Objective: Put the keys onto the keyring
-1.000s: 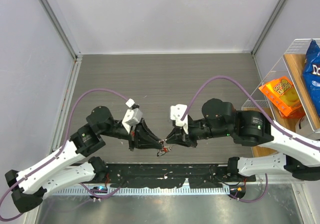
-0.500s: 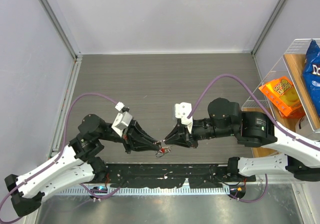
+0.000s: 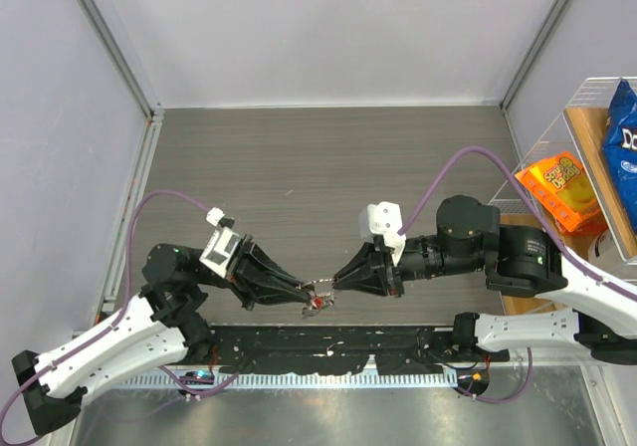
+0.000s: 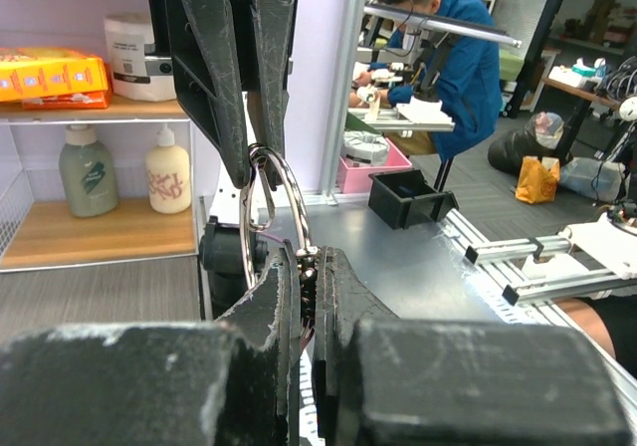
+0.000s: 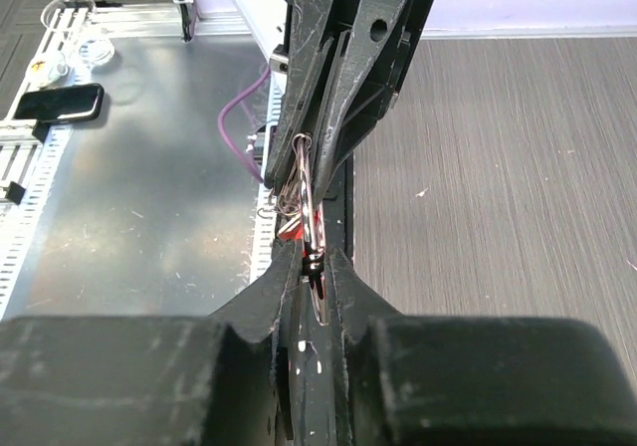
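My two grippers meet tip to tip above the table's near edge. The keyring (image 3: 321,289) hangs between them, a thin silver ring. My left gripper (image 3: 307,293) is shut on one side of it, and in the left wrist view the keyring (image 4: 271,207) rises from that gripper (image 4: 309,264). My right gripper (image 3: 336,287) pinches the opposite side. The right wrist view looks along the keyring (image 5: 312,212), edge-on in my right gripper (image 5: 314,263). A red-headed key (image 5: 289,231) dangles on the ring with some thin wire loops beside it. From above the red key (image 3: 316,305) shows just below the tips. Any other keys are out of view.
A wire basket (image 3: 557,142) at the right edge holds an orange snack bag (image 3: 562,192) and a blue one (image 3: 622,127). A black perforated rail (image 3: 328,351) runs along the near edge under the grippers. Grey walls close the left and back.
The left arm has drawn back to the left and its gripper now lies flatter. The right wrist has shifted right. The ring stays pinched between both tips at nearly the same spot.
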Robot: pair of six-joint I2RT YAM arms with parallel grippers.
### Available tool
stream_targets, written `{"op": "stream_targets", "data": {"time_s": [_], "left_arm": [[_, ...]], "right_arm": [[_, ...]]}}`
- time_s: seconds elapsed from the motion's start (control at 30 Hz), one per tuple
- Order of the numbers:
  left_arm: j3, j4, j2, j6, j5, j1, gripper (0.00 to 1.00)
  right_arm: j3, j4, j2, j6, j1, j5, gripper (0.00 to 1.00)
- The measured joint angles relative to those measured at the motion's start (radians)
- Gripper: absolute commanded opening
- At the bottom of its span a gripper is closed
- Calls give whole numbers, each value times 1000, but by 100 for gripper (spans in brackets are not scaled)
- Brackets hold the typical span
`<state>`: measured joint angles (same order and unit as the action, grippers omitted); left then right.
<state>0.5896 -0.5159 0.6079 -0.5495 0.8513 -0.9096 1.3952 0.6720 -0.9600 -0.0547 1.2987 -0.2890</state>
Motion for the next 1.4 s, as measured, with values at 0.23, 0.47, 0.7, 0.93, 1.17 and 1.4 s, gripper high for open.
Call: {"op": "stream_targets", "data": {"time_s": [0.23, 0.47, 0.7, 0.93, 1.17, 1.4], "left_arm": [[-36, -132, 13, -63, -6, 0, 0], [-65, -205, 18, -85, -29, -1, 21], [-66, -128, -34, -51, -94, -1, 40], [-65, -31, -99, 1, -135, 0, 60], [-47, 70, -93, 19, -153, 0, 64], [41, 91, -18, 6, -146, 0, 64]], "right_arm": [[-9, -66, 1, 17, 0, -34, 6], [-32, -106, 18, 32, 0, -39, 6], [-40, -101, 35, 37, 0, -40, 6], [-41, -95, 64, 39, 0, -46, 6], [-14, -38, 23, 38, 1, -41, 6], [5, 6, -18, 34, 1, -8, 6]]}}
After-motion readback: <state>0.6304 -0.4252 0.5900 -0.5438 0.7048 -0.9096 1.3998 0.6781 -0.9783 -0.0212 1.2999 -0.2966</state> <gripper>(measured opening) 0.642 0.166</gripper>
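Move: The keyring is already pinched at both ends and spans the gap between the grippers: its middle is about 2 cm to the right of the left hand and 1 cm above it, level fore and aft. The right fingertips stand some 4 cm to the right of the left hand point. The keys hang about 2 cm to the left hand's right and 3 cm below it. From the right hand, the ring's middle is about 2 cm to the left and 1 cm below. The keyring is let go on its left side: the left fingers, shut on it at first, open to well over half their range while that hand works forward about 2 cm, ending slightly higher and turned some 10 degrees counter-clockwise. The right fingers keep their pinch, the hand rising about 2 cm and easing slightly back, then sinking to about its starting height. ##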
